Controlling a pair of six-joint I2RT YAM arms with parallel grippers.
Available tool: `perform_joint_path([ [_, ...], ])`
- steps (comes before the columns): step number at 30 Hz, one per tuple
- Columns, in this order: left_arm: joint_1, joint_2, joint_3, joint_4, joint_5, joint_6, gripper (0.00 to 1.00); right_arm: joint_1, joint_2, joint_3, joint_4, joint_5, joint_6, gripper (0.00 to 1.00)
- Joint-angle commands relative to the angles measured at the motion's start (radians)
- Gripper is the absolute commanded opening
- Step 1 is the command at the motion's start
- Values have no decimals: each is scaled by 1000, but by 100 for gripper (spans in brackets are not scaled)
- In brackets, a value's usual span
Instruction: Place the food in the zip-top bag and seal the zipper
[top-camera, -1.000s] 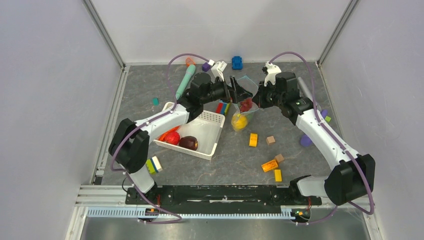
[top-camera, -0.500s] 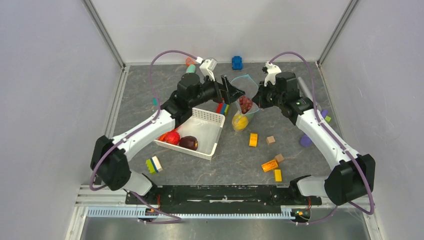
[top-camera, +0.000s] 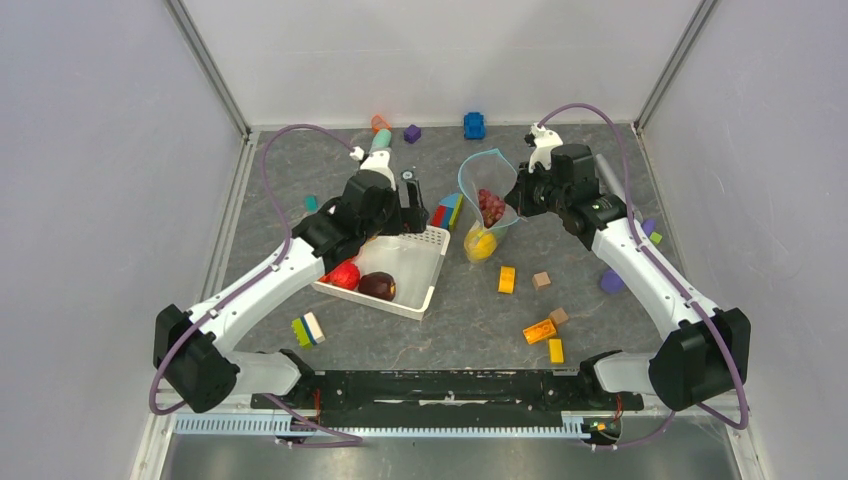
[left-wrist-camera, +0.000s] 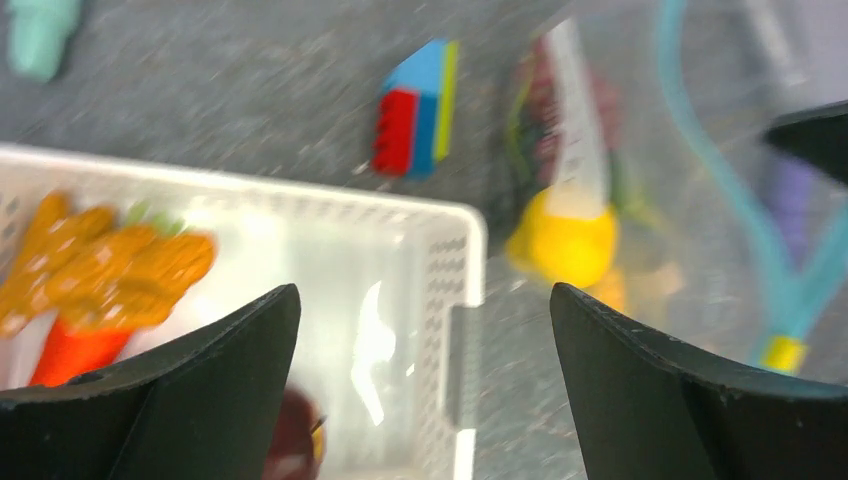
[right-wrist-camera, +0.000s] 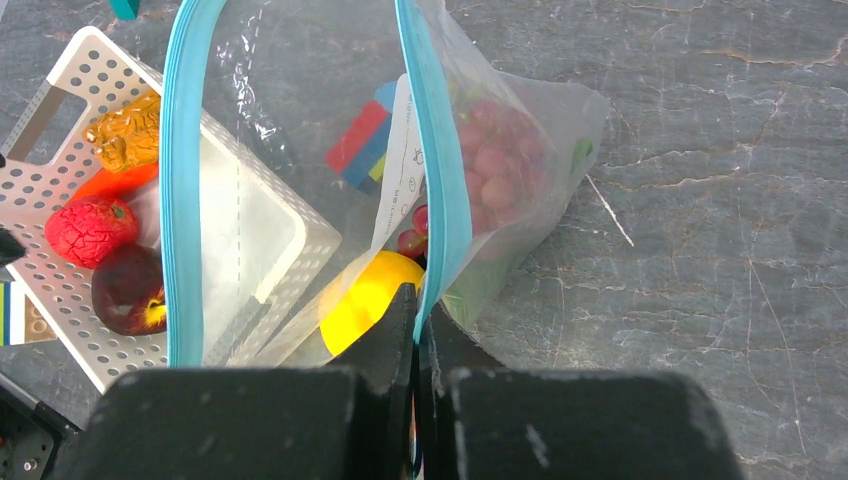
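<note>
The clear zip-top bag (top-camera: 487, 190) hangs mouth-up, held by my right gripper (top-camera: 521, 190). That gripper (right-wrist-camera: 418, 300) is shut on one side of the light-blue zipper (right-wrist-camera: 440, 170). The zipper's other side (right-wrist-camera: 182, 180) stands apart, so the mouth gapes. Inside lie purple grapes (right-wrist-camera: 495, 160), a yellow fruit (right-wrist-camera: 362, 297) and something green (right-wrist-camera: 578, 155). My left gripper (top-camera: 415, 203) is open and empty over the far rim of the white basket (top-camera: 437, 268). In the left wrist view this gripper (left-wrist-camera: 422, 295) hangs above the basket corner (left-wrist-camera: 455, 230). A red fruit (top-camera: 345, 275), a maroon fruit (top-camera: 377, 286) and a carrot (left-wrist-camera: 110, 280) lie in the basket.
A red, blue and yellow block stack (top-camera: 447, 212) lies between basket and bag. Loose blocks (top-camera: 507, 279) (top-camera: 541, 280) (top-camera: 540, 330) are scattered right of the basket. A teal marker toy (top-camera: 378, 148), a purple piece (top-camera: 412, 133) and a blue toy (top-camera: 474, 125) lie near the back wall.
My left arm has pulled back from the bag's mouth, leftward and nearer, and now hangs over the basket, still open. The right gripper and the bag have stayed put.
</note>
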Motion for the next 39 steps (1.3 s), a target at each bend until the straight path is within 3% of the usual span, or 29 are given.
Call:
perform_joint_path([
  [1,5,-40,5,-277,-150,-46,100,-1,-21,9,26,0,-11,1],
  [10,15,7,-16,-581,-187,-129,100,-2,-13,3,33,-15,-4,0],
  [39,15,291,-38,-544,-51,-51,98,-1,-2,-7,56,-37,-2,0],
])
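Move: The dark purple fruit lies in the white basket, about 9 cm back from my empty left hand, 9 cm to its left and some 20 cm below. The red tomato sits about 7 cm left of that fruit and 2 cm farther out; the carrot is 8 cm left of it and 5 cm farther out. The open bag is 12 cm right of my left hand and 5 cm ahead. From my right hand the fruit is about 13 cm back and 28 cm left. I swing my open left hand away from the bag, back and left over the basket while sinking, then go nearly straight down towards the dark purple fruit, about 17 cm lower in all. On the way I tip the wrist some 50 degrees so the wide-open fingers point down, one to each side of the fruit. My right hand stays put, still pinching the bag's rim. ##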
